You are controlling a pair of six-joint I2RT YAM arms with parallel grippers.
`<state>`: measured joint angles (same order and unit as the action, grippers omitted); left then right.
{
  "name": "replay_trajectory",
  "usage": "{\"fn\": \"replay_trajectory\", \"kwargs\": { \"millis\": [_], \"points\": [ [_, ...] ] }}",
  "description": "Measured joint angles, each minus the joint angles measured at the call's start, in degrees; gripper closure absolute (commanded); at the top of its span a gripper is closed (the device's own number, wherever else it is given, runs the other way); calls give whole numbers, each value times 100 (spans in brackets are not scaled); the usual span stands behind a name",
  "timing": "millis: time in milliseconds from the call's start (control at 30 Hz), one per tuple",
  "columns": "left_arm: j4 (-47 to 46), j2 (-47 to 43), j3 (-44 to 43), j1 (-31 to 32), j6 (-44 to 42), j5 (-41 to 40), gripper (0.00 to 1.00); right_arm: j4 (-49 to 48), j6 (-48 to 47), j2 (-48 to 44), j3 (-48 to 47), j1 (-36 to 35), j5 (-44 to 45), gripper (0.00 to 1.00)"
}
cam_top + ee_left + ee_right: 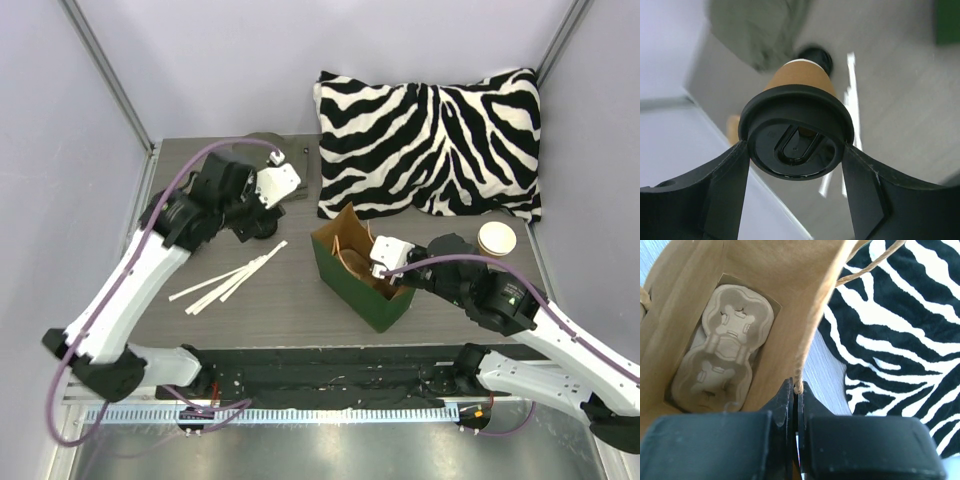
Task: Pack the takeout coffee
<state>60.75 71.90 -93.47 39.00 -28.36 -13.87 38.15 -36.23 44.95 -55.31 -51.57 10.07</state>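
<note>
The takeout coffee, a tan paper cup with a black lid, fills the left wrist view. My left gripper is shut on it, one finger against each side of the lid. From above, the left gripper hovers over the table's back left and hides the cup. The green bag stands open in the middle. My right gripper is shut on its right rim, pinching the paper edge. A pulp cup tray lies at the bag's bottom.
A white-topped tan cup stands at the right, beside the zebra-striped pillow that fills the back right. Several white sticks lie on the table left of the bag. A grey-green lump sits at the back edge.
</note>
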Motion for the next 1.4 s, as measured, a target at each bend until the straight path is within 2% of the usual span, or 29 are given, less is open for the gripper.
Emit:
{"fn": "replay_trajectory", "kwargs": {
  "millis": [100,267,467,700,900,1033,1200,1300,1400],
  "points": [
    [726,721,-46,-721,426,664,100,50,0,-4,0,59,15,99],
    [1097,1080,597,-863,938,1449,100,70,-15,0,0,81,11,99],
    [901,1073,1541,-861,1506,1786,99,68,-20,9,0,85,11,99],
    [162,1102,2277,-857,2074,1648,97,61,-37,52,0,87,11,99],
    [-442,1104,2588,-693,2310,1340,88,52,-39,59,0,103,11,99],
    [-658,1130,2691,-566,2369,1241,74,52,-37,59,0,103,9,99],
    [-844,1130,2736,-527,2391,1226,63,55,-37,59,0,107,9,99],
    [-990,1093,2806,-527,2389,1239,53,55,-37,59,0,109,9,99],
    [-1110,990,2920,-527,2393,1246,49,55,-37,59,0,109,9,99]
  ]
}}
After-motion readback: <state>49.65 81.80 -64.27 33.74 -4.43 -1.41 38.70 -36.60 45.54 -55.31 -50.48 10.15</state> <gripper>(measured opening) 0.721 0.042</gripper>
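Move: The left hand, still holding the lidded coffee cup, is bound for a bare table spot about 3 cm back, 1 cm to its right and some 31 cm below. At table height, the spare lid lies roughly 12 cm ahead and 1 cm left of the hand, the straws' middle 2 cm back and 7 cm left. The green bag stands about 23 cm right and 1 cm back. From the right hand the spot is some 35 cm left and 4 cm ahead. Down fast and then easing off, the left hand carries the cup about 22 cm to the table just right of the straws, swinging back some 5 cm on the way and then a little forward again. Its wrist tips the fingers downward by about 35 degrees net and turns slightly counter-clockwise, the grip on the lid kept. The right hand stays put, still pinching the bag's rim. ##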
